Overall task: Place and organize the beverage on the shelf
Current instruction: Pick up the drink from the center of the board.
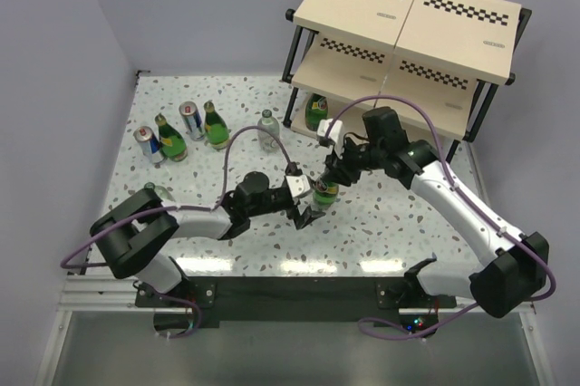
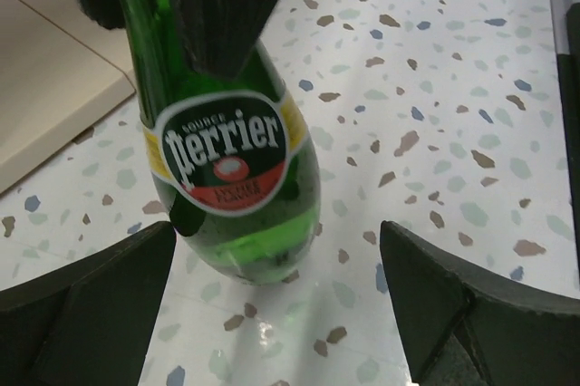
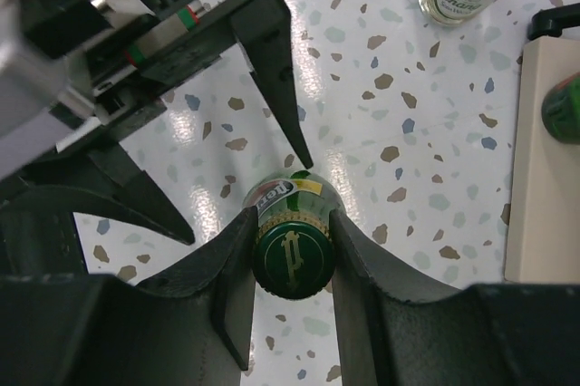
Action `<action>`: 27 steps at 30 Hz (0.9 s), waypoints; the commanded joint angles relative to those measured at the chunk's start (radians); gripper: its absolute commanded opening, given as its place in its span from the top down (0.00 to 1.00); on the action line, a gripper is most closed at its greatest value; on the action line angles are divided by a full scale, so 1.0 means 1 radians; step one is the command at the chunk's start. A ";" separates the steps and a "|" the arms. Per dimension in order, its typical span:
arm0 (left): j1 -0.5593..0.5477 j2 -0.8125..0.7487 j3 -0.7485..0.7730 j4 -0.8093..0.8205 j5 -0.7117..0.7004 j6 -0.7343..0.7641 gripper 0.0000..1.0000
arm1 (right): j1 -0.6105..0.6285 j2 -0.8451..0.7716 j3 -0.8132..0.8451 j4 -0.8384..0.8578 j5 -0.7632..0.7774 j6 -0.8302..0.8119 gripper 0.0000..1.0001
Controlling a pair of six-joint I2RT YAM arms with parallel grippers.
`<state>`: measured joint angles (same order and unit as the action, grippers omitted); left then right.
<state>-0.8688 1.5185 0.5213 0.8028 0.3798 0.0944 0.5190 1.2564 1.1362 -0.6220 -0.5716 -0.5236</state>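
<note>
My right gripper (image 3: 293, 257) is shut on the capped neck of a green Perrier bottle (image 3: 292, 197), gripping from above. That bottle (image 1: 324, 192) is held up over mid-table with its base (image 2: 240, 259) clear of the tabletop. Just near of it my left gripper (image 2: 276, 309) is open, with its fingers (image 2: 86, 304) on either side and short of the glass; it is also seen open in the top view (image 1: 305, 214). The shelf (image 1: 403, 19) stands at the back right. One green bottle (image 1: 315, 112) sits on its lowest board (image 3: 542, 168).
At the back left stand two cans (image 1: 148, 143), two green bottles (image 1: 215, 125) and a clear bottle (image 1: 268, 130). Another clear bottle (image 1: 154, 190) shows by my left arm. The shelf's black frame (image 1: 292, 60) is close behind the held bottle.
</note>
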 commanded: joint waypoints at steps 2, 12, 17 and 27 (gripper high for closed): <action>-0.016 0.077 0.100 0.157 -0.067 0.024 0.00 | -0.004 -0.058 0.013 0.122 -0.120 0.013 1.00; -0.030 0.161 0.189 0.127 -0.067 0.022 0.00 | -0.010 -0.060 0.004 0.131 -0.139 0.025 1.00; -0.033 0.172 0.190 0.099 -0.065 0.027 0.02 | -0.016 -0.061 0.002 0.133 -0.140 0.025 1.00; -0.032 0.174 0.201 0.067 -0.091 0.010 1.00 | -0.024 -0.058 -0.007 0.137 -0.143 0.017 1.00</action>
<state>-0.9031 1.6852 0.6903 0.8516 0.3111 0.0975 0.5003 1.2537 1.1046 -0.5930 -0.6460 -0.5156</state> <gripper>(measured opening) 0.708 0.364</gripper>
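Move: The right hand already holds the green Perrier bottle by its neck; the bottle's middle lies some 7 cm below that hand, about 3 cm back and 2 cm left. From the open left hand it is about 5 cm to the right and 3 cm ahead, at much the same height. The clear bottle stands roughly 16 cm ahead of the left hand and 11 cm left, a little lower; the green bottle on the shelf about 21 cm ahead and 2 cm right. The left fingers come around the body of the hanging green bottle and close on it, below the right hand's grip. To get there the left hand eases right and forward about 5 cm, rising about 1 cm and slowing to a stop before the wide-open fingers shut partway. The right hand stays in place, keeping its hold on the neck. ##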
